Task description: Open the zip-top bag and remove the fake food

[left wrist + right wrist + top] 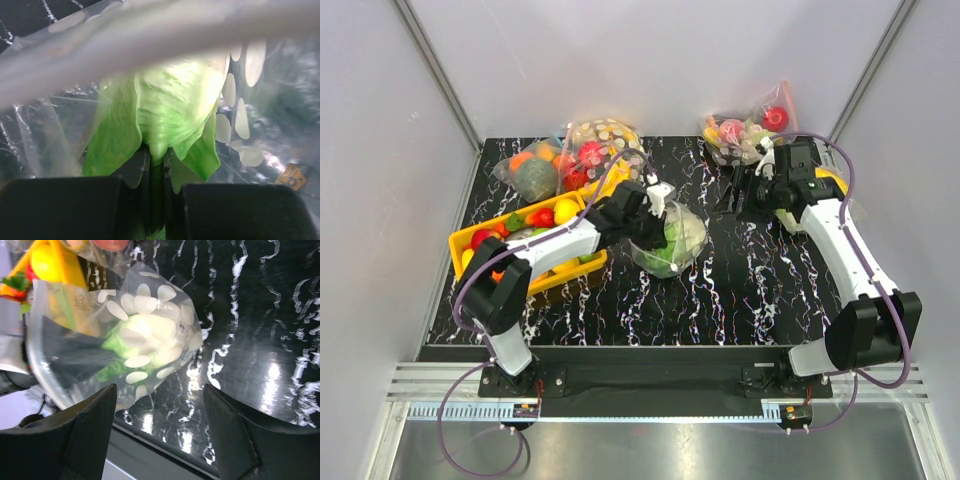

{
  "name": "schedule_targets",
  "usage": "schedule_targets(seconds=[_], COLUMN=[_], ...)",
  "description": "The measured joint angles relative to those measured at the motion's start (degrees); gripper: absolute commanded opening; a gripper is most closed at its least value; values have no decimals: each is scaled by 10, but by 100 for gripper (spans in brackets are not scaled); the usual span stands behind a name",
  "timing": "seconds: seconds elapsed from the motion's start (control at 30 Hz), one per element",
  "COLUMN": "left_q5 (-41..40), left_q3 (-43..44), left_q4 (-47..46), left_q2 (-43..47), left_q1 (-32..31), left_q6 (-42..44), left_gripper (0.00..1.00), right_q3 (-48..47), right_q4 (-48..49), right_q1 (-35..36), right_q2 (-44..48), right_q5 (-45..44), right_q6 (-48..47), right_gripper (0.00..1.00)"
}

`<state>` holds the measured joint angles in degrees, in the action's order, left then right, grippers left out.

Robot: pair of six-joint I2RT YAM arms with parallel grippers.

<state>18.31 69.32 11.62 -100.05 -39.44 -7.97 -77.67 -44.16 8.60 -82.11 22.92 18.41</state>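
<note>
The zip-top bag [688, 252], clear with white dots, lies mid-table with its mouth facing left. My left gripper [657, 222] reaches inside it. In the left wrist view the left gripper [157, 151] is shut on a leaf of the green lettuce [170, 100], the fake food, with the dotted bag wall [242, 120] around it. My right gripper [738, 196] stands open to the right of the bag, apart from it. The right wrist view shows the right gripper [160, 402] with nothing between its wide-spread fingers, the bag [150, 305] and the lettuce [116, 344] beyond them.
A yellow tray [468, 240] with several fake foods sits at the left, partly under my left arm. Filled bags lie along the back: one with a dark green fruit [533, 175], a dotted one [602, 148], and others at the back right [745, 130].
</note>
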Motion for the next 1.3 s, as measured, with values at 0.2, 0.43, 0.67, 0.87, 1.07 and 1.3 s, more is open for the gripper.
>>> schedule_targets(seconds=[0.2,0.43,0.67,0.87,1.07,1.3], left_q5=[78,147,183,194,197,197], left_q3=[-1,-16,-33,-46,-51,-59], left_q4=[-21,-92,-143,-179,-196,-200], left_q2=[34,49,62,78,78,85], left_q1=[29,61,60,60,60,64], left_q6=[-70,-170,-248,-293,-315,-320], left_gripper=[0,0,0,0,0,0], right_q3=[99,170,213,230,237,243], right_q4=[94,184,265,302,330,343], right_q1=[-49,-78,-78,-78,-78,-78], right_q2=[5,28,40,40,40,43], right_q5=[104,203,264,293,314,321], right_q6=[25,52,80,93,104,113], right_gripper=[77,77,77,71,32,0])
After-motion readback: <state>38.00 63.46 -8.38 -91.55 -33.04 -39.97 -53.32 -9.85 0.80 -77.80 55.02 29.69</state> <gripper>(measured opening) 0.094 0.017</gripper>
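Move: My left hand is inside the bag with the cabbage's stem pinched; the cabbage's middle lies about 5 cm right, 2 ahead and 4 below it, and the bag's closed end some 11 cm right, 1 ahead and 2 lower. From my open right hand that closed end is roughly 3 cm left, 1 back and 13 below, the cabbage about 10 left, level ahead and 15 down. The yellow tray's middle sits some 29 cm left of my left hand, 1 ahead, 9 below. Keeping my grip on the stem, I lift my left hand about 11 cm, bag and all, tilting its fingers up until they point almost level to the right. My right hand dips some 3 cm, then works left with a small rise and slight drift back, its fingers levelling by nearly 30 degrees towards the bag, and finally shuts to pinch the plastic at the closed end. ##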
